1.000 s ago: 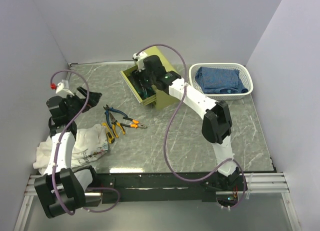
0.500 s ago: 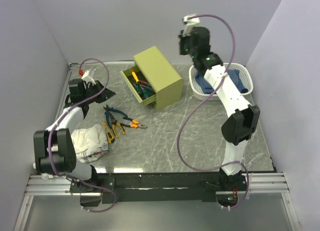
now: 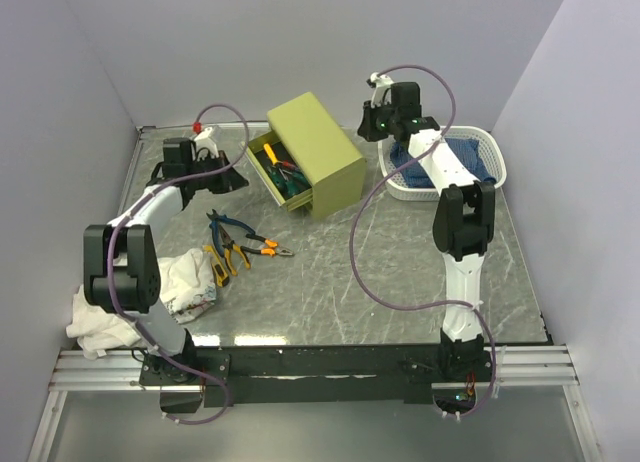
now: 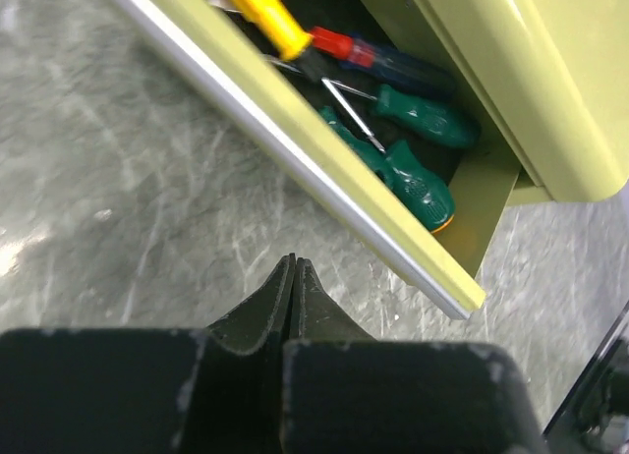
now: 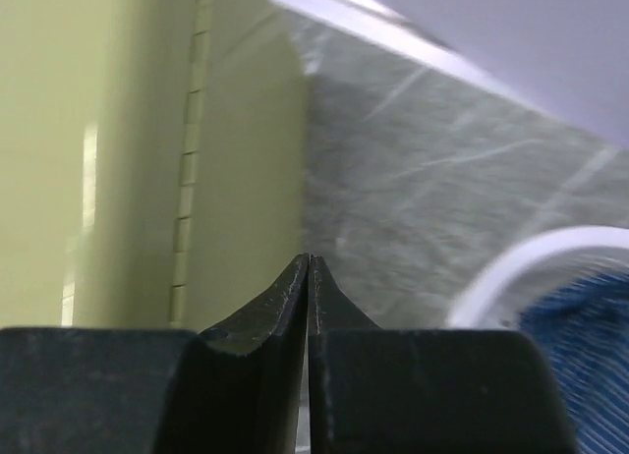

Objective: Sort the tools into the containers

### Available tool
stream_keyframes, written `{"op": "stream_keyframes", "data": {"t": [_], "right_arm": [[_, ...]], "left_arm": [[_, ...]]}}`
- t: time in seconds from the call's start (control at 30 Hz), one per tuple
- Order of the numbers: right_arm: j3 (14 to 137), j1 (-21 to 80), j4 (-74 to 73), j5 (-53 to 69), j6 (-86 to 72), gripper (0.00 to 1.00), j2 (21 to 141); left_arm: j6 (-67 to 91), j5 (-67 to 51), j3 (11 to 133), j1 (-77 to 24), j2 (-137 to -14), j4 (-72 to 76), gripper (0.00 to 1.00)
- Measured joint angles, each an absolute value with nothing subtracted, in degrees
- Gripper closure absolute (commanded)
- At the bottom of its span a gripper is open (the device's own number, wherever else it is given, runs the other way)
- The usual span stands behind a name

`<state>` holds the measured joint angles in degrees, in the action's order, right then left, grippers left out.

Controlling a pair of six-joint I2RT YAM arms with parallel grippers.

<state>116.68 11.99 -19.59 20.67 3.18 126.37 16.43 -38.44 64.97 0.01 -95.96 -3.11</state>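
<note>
The olive cabinet (image 3: pixel 318 147) stands at the back of the table with one drawer (image 3: pixel 268 178) pulled out to the left. Inside the drawer lie two green screwdrivers (image 4: pixel 413 174), a red-blue screwdriver (image 4: pixel 378 56) and a yellow-handled tool (image 4: pixel 260 12). Blue-handled pliers (image 3: pixel 224 228), orange-handled pliers (image 3: pixel 266 247) and a yellow utility knife (image 3: pixel 216 266) lie on the table left of centre. My left gripper (image 3: pixel 233 180) (image 4: pixel 293 263) is shut and empty, just left of the drawer front. My right gripper (image 3: pixel 369 130) (image 5: pixel 309 259) is shut and empty, beside the cabinet's far right side (image 5: pixel 118 149).
A white basket (image 3: pixel 498 162) holding a blue cloth (image 3: pixel 438 154) stands right of the cabinet, its rim (image 5: pixel 521 262) close to my right gripper. A crumpled white cloth (image 3: pixel 185 287) lies at the near left. Walls close in the table on three sides.
The left arm swung toward the drawer front and its gripper shut. The right arm lifted out of the drawer, rose high, then came down beside the cabinet with its gripper shut.
</note>
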Motion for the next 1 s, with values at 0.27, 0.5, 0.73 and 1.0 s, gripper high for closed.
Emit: {"op": "stream_keyframes", "data": {"t": [0.27, 0.5, 0.73, 1.0], "right_arm": [[116.7, 11.5, -18.2, 36.6, 2.1, 0.89, 127.5], [116.6, 10.3, -17.1, 43.7, 1.0, 0.88, 131.2], [115.8, 10.0, -17.5, 45.2, 1.3, 0.88, 131.7], [113.1, 9.9, -16.8, 45.1, 1.8, 0.87, 131.7]], "left_arm": [[11.4, -39.4, 68.4, -3.2, -101.0, -4.6, 0.99], [8.6, -39.4, 73.3, -4.6, -106.1, -5.0, 0.99], [8.5, -39.4, 78.6, -7.8, -110.2, -4.9, 0.99], [14.1, -40.7, 81.5, -11.8, -114.8, 0.3, 0.99]]}}
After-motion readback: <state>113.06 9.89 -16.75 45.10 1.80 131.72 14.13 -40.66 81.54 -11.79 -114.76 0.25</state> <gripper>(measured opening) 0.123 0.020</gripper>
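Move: The front of the open drawer lies about 6 cm to the right of my left hand, 1 cm ahead and a few cm lower. The screwdrivers lie inside, roughly 9 cm right and 3 cm ahead; the orange pliers are on the table some 15 cm back and 6 cm right. From my right hand the cabinet's middle is about 11 cm left, 4 cm back and 8 cm lower; the white basket sits some 18 cm right and 8 cm back. With my left fingers shut, I sink nearly 3 cm beside the drawer front, then carry on right and somewhat forward, about 11 cm in all, meeting the front at its metal strip and pushing the drawer into the cabinet while turning 15 degrees clockwise. My nearly closed right hand swings about 20 degrees counter-clockwise and goes 5 cm down, left and back onto the cabinet's right side to brace it. ##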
